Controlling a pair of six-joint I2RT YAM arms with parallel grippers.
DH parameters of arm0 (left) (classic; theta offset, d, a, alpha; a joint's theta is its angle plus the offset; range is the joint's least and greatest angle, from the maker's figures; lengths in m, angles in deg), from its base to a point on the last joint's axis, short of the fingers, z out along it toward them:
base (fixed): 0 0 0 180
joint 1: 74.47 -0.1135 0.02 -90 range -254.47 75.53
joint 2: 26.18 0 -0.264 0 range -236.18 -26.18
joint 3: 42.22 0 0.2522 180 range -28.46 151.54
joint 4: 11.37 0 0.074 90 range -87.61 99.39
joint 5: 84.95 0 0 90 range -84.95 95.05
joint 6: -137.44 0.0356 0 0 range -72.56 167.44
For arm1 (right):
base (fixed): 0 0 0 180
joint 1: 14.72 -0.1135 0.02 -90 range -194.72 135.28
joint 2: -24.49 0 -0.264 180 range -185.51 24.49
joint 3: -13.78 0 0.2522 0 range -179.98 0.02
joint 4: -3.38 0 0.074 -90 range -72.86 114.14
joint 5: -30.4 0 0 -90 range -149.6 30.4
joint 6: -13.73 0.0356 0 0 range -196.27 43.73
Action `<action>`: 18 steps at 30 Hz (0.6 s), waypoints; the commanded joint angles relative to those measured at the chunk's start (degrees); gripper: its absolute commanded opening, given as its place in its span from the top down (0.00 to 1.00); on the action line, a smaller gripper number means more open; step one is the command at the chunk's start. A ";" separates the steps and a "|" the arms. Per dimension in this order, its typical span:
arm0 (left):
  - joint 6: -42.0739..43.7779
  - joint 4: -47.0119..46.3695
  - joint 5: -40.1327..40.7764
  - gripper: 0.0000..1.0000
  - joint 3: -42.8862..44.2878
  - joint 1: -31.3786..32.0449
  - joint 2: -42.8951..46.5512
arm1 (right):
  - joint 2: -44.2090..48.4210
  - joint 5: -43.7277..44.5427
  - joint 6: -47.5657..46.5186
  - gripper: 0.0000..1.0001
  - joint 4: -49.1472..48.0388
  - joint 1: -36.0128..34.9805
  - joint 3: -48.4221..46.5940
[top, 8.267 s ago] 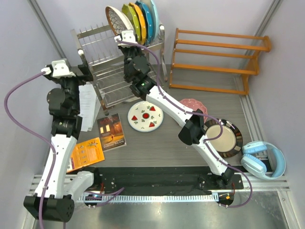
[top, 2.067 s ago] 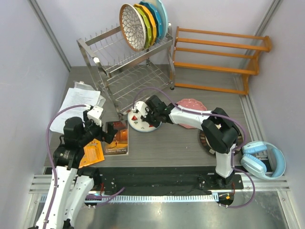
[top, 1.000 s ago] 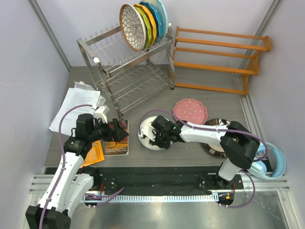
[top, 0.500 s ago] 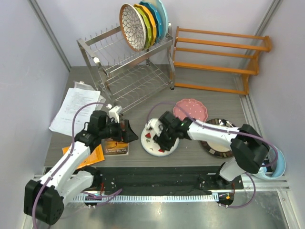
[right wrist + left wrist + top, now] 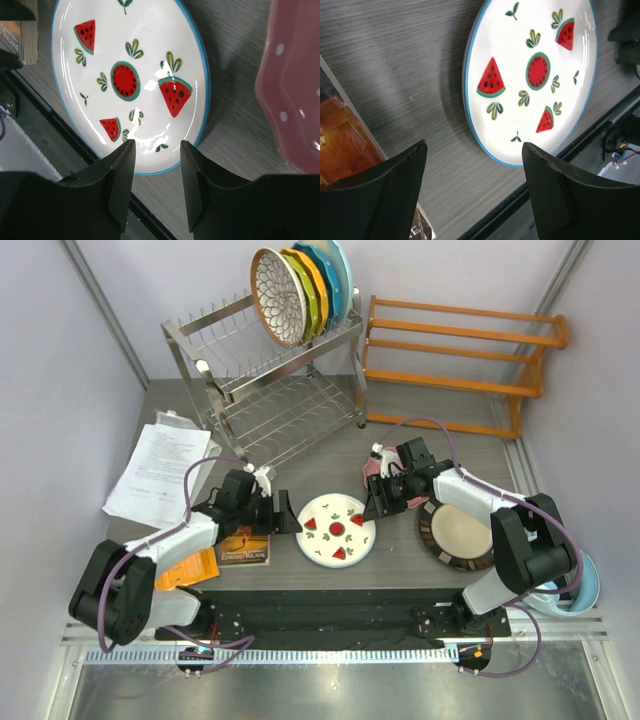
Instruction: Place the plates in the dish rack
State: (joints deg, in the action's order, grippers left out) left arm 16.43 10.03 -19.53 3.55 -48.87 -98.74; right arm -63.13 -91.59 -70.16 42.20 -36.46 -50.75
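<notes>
The white plate with red watermelon slices (image 5: 337,529) lies flat on the table close to its front edge. My left gripper (image 5: 284,519) is low at the plate's left rim, open and empty; in the left wrist view the plate (image 5: 530,75) sits just beyond the gripper (image 5: 475,165). My right gripper (image 5: 378,503) hangs open over the plate's right rim (image 5: 130,75), gripper (image 5: 156,145) holding nothing. The pink dotted plate (image 5: 295,100) lies under the right arm. The dark-rimmed beige plate (image 5: 460,533) rests at the right. The petal-pattern plate (image 5: 278,297) stands in the dish rack (image 5: 230,390).
Yellow-green, orange and blue plates (image 5: 318,282) stand in the rack's top tier. An orange wooden shelf (image 5: 460,350) is at the back right. A book (image 5: 243,545), an orange leaflet (image 5: 190,567) and papers (image 5: 160,470) lie left. Blue headphones (image 5: 585,585) sit at the far right.
The right gripper opened and let go of the watermelon plate, which went from tilted to flat, and drew back to the right. The left gripper moved right up to the plate's rim.
</notes>
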 commanded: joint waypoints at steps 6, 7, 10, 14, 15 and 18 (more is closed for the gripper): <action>-2.04 -9.39 2.43 0.34 1.56 2.08 -8.21 | -3.18 -6.69 1.19 0.53 -2.91 0.12 1.63; -2.04 -9.83 2.43 0.35 1.22 2.43 -8.65 | -3.35 -6.51 1.19 0.53 -3.17 0.20 2.07; -2.22 -11.85 2.43 0.39 0.69 2.69 -10.32 | -3.53 -6.33 1.10 0.53 -3.26 0.64 2.51; -2.83 -13.44 1.82 0.50 1.21 2.87 -13.13 | -2.74 -4.93 0.40 0.54 -2.74 2.75 2.51; -2.75 -13.61 1.64 0.51 1.56 2.96 -13.75 | -2.48 -4.58 0.31 0.54 -2.30 3.71 2.42; -2.22 -13.18 1.64 0.64 2.18 3.05 -15.25 | -3.78 -3.79 -0.39 0.54 -1.68 5.12 2.16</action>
State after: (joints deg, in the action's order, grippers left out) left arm 13.42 -2.60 -18.63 4.60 -46.31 -111.72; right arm -66.65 -97.34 -69.79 40.28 -33.57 -47.97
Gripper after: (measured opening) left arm 0.439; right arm 0.465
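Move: The watermelon plate lies flat between the hands: its middle is about 11 cm to the right of the left hand and level with it fore and aft, and some 9 cm left of the right hand and 4 cm nearer the base, roughly 4 cm below both. The paperback lies 9 cm left of the left hand. The pink plate is about 8 cm ahead and 5 cm right of the right hand; the dark-rimmed plate is 18 cm right and 4 cm back. The left fingers come down astride the watermelon plate's left rim, sinking about 3 cm first, then edging some 2 cm right and 2 cm forward while closing from wide to about half open; a firm pinch can't be seen yet. The right hand sinks about 2 cm at the plate's right rim, first drawing back some 2 cm, then easing partly forward and rightward again, fingers still half open and tipping down slightly. ##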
